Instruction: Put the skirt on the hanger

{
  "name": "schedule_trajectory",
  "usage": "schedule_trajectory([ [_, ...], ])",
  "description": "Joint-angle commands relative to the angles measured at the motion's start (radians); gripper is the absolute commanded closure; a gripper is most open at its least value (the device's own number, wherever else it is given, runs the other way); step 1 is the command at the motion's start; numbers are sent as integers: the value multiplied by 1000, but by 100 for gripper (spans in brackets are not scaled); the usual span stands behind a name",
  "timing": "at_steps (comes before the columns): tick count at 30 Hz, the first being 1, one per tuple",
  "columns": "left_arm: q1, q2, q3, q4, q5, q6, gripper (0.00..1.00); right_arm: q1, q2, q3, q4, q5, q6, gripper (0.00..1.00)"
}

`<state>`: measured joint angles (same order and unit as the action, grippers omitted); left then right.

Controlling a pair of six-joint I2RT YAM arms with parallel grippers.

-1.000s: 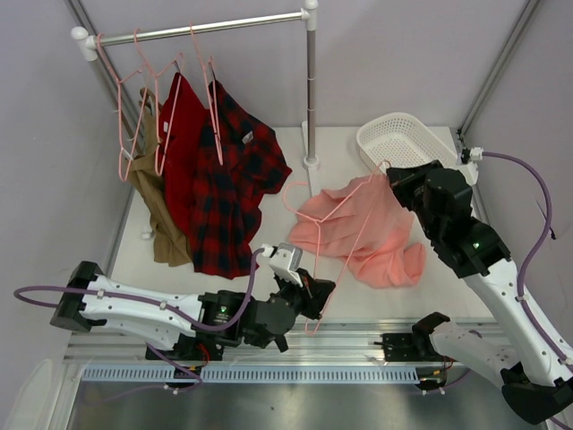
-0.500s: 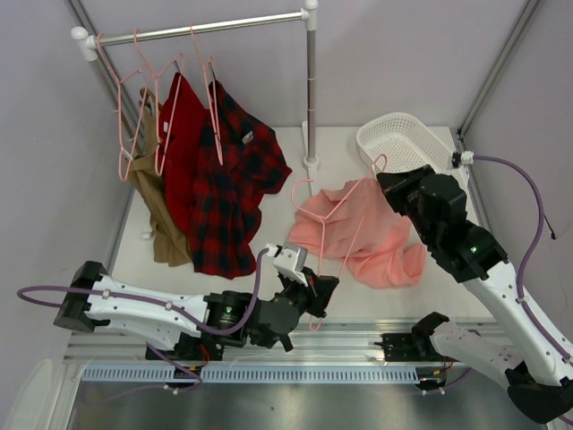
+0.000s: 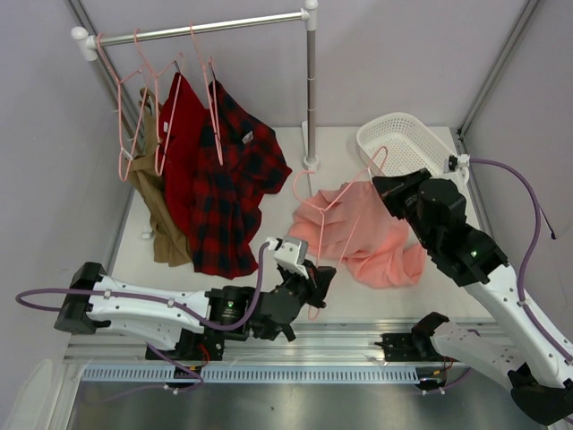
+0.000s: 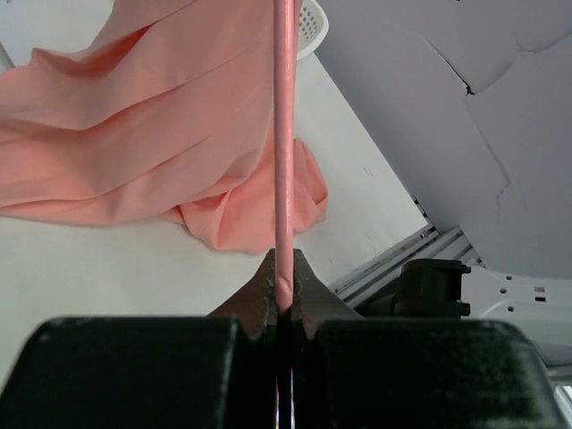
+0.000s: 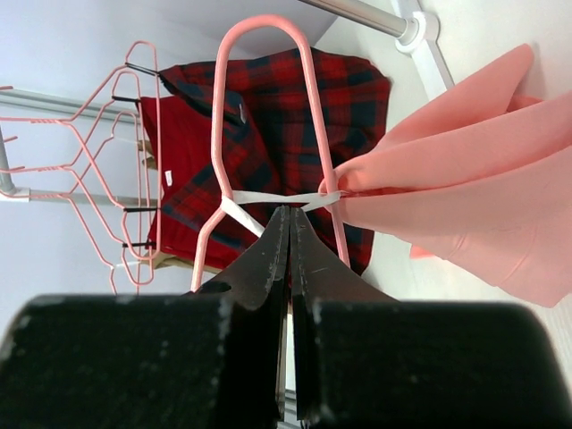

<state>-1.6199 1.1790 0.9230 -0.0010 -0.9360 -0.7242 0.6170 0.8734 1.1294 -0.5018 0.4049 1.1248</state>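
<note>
The salmon-pink skirt lies bunched on the table right of centre, partly lifted at its top edge. The pale-pink wire hanger slants across it, hook toward the rail post. My left gripper is shut on the hanger's near wire, with the skirt beyond it. My right gripper is shut on a thin white strap of the skirt. That strap stretches across the hanger's rounded end.
A white rail at the back left carries a plaid shirt, a red garment, a tan garment and spare pink hangers. Its post stands mid-table. A white basket sits back right.
The left gripper has moved away from the near edge with the hanger wire. The right gripper has shifted slightly left, and the hanger's far end has risen over the basket.
</note>
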Motion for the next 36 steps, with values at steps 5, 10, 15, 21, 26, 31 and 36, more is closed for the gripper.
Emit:
schedule_trajectory([
  [5,20,-50,-18,108,-122,23,100,6,13,0,-10,14,-127,66],
  [10,20,-78,-39,122,-197,91,100,-74,16,-16,-110,-24,-327,47],
  [15,25,-122,-30,33,-248,82,100,-197,2,-83,-152,-126,-486,45],
  [21,29,-191,-38,-144,-245,7,100,-325,39,-256,-113,-247,-455,43],
  [26,48,-262,-56,-244,-212,-33,100,-344,68,-362,66,-350,-470,31],
  [31,130,-294,-49,-330,-98,-83,100,-341,136,-462,224,-399,-511,24],
  [36,196,-288,-29,-359,-31,-80,100,-303,188,-565,380,-462,-556,23],
])
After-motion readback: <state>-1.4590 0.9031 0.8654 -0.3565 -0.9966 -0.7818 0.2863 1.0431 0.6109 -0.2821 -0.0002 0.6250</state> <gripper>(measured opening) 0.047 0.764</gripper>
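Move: The skirt's middle lies some 30 cm below the right hand, about 2 cm farther out and 2 cm left; the white basket is about 22 cm ahead and 12 cm right, also 30 cm down. The left hand grips the hanger, with the plaid shirt roughly 25 cm ahead, 22 cm to its left and 7 cm lower, and the skirt 23 cm ahead, 13 cm right, 24 cm down. Right releases the white strap, sinking some 25 cm towards the skirt; left carries the hanger left and forward. ##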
